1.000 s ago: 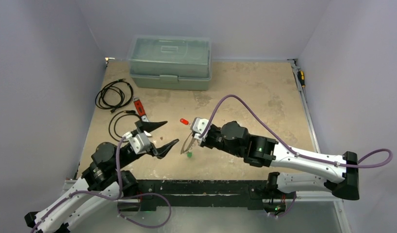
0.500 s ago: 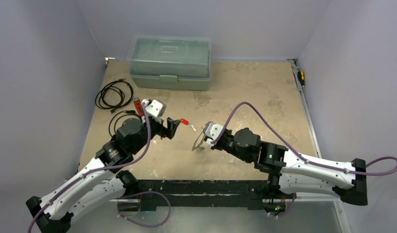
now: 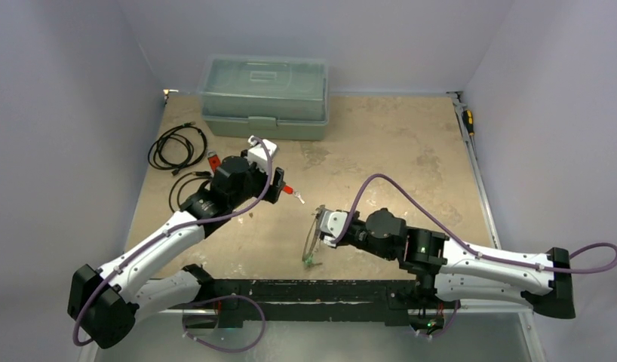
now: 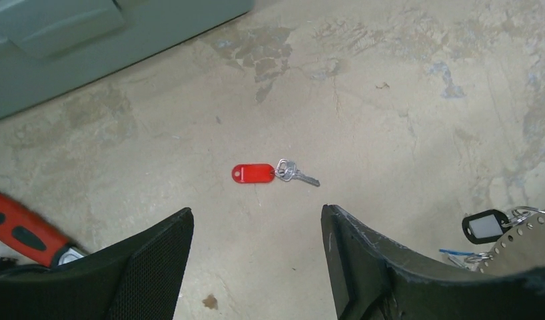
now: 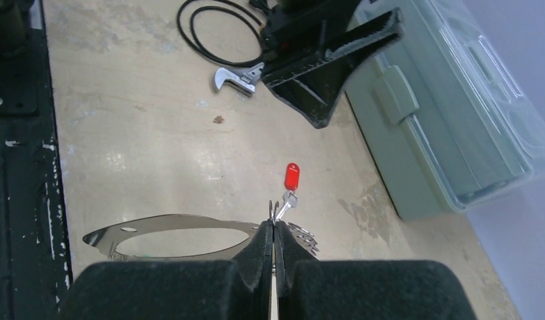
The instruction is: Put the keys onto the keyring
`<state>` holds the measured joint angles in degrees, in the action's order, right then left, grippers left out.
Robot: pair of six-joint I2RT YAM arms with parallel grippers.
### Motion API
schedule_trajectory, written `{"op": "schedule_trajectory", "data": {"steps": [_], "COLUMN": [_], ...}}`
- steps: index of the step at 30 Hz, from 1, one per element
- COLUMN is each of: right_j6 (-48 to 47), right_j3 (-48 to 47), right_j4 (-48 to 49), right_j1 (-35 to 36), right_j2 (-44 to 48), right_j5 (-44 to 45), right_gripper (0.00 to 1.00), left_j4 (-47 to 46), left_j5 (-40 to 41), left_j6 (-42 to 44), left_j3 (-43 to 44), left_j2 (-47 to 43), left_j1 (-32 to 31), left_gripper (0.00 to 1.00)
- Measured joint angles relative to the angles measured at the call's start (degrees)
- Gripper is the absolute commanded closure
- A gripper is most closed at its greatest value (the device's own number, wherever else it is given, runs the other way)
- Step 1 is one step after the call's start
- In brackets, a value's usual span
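A red-tagged key (image 4: 253, 173) lies flat on the table with its silver blade (image 4: 302, 176) pointing right. My left gripper (image 4: 256, 213) hovers open just short of it, nothing between its fingers. From above, the left gripper (image 3: 278, 188) sits right beside the red key (image 3: 288, 188). My right gripper (image 5: 274, 225) is shut on the keyring (image 5: 183, 221), a thin metal hoop that sticks out to the left of the fingers. The top view shows the right gripper (image 3: 321, 225) holding the keyring (image 3: 308, 243) on edge, with a green key (image 3: 311, 262) at the hoop's low end. A black-tagged key (image 4: 484, 225) hangs beside it.
A grey-green toolbox (image 3: 264, 96) stands at the back. Coiled black cables (image 3: 177, 147) and a red-handled wrench (image 4: 20, 227) lie at the left. A screwdriver (image 3: 468, 121) rests on the right table edge.
My left arm has come down lower beside the red key, still open. My right gripper has drawn the keyring back toward the near edge.
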<state>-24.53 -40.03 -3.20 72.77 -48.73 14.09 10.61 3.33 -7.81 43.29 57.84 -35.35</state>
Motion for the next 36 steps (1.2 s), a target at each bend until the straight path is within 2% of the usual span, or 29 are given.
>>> {"op": "schedule_trajectory", "data": {"steps": [3, 8, 13, 17, 23, 30, 36], "right_j6": [-0.87, -3.50, -6.08, -7.23, -7.63, -7.61, -7.61], "right_j3": [0.42, 4.17, 7.85, 7.93, 7.93, 7.93, 7.93], "right_j4": [-0.28, 1.64, 2.89, 4.37, 4.96, 4.52, 4.55], "right_j1": [0.39, 1.57, 3.23, 5.09, 7.39, 9.92, 11.74], "right_j2": [-0.02, 2.38, 5.88, 6.75, 6.91, 8.52, 9.51], "right_j5": [-1.62, -3.26, -3.13, -2.38, -0.48, 0.33, 1.42], "right_gripper": [1.00, 1.00, 1.00, 1.00, 1.00, 1.00, 1.00], "left_j4": [-2.95, -9.57, -9.75, -5.44, 4.76, 11.93, 14.80], "left_j5": [-1.70, -4.70, -9.84, -15.67, -24.96, -28.46, -28.94], "left_j6": [5.11, 14.97, 23.71, 29.09, 40.48, 50.56, 56.54], "left_j3": [-0.33, -1.11, 1.16, 4.94, 13.94, 18.78, 19.69], "left_j2": [0.48, 1.68, 11.52, 20.50, 30.36, 39.74, 43.01], "left_j1": [0.00, 0.11, 1.40, 3.19, 3.67, 3.80, 5.09], "left_gripper": [0.28, 0.31, 0.35, 0.33, 0.36, 0.38, 0.35]}}
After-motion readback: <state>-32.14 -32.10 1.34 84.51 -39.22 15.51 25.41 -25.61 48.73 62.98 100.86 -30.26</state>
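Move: The red-tagged key lies flat on the table about 5 cm ahead of the open left gripper, 6 cm to its right and some 18 cm below it. The metal keyring, held by the right gripper, is about 17 cm back and 11 cm right of the left gripper, roughly level with it; the red wrench lies some 10 cm ahead, 13 cm left and 18 cm below. From the right gripper, that key is about 17 cm ahead, 7 cm left and 24 cm down. Bring the left gripper down some 15 cm, easing right and a little forward after a slight initial rise, until it hovers close over the red-tagged key. Swing it roughly 50 degrees clockwise on the way while its fingers tip steeper towards the table, still open. Draw the right gripper back about 5 cm, keeping the keyring pinched and dipping briefly before coming level again. ##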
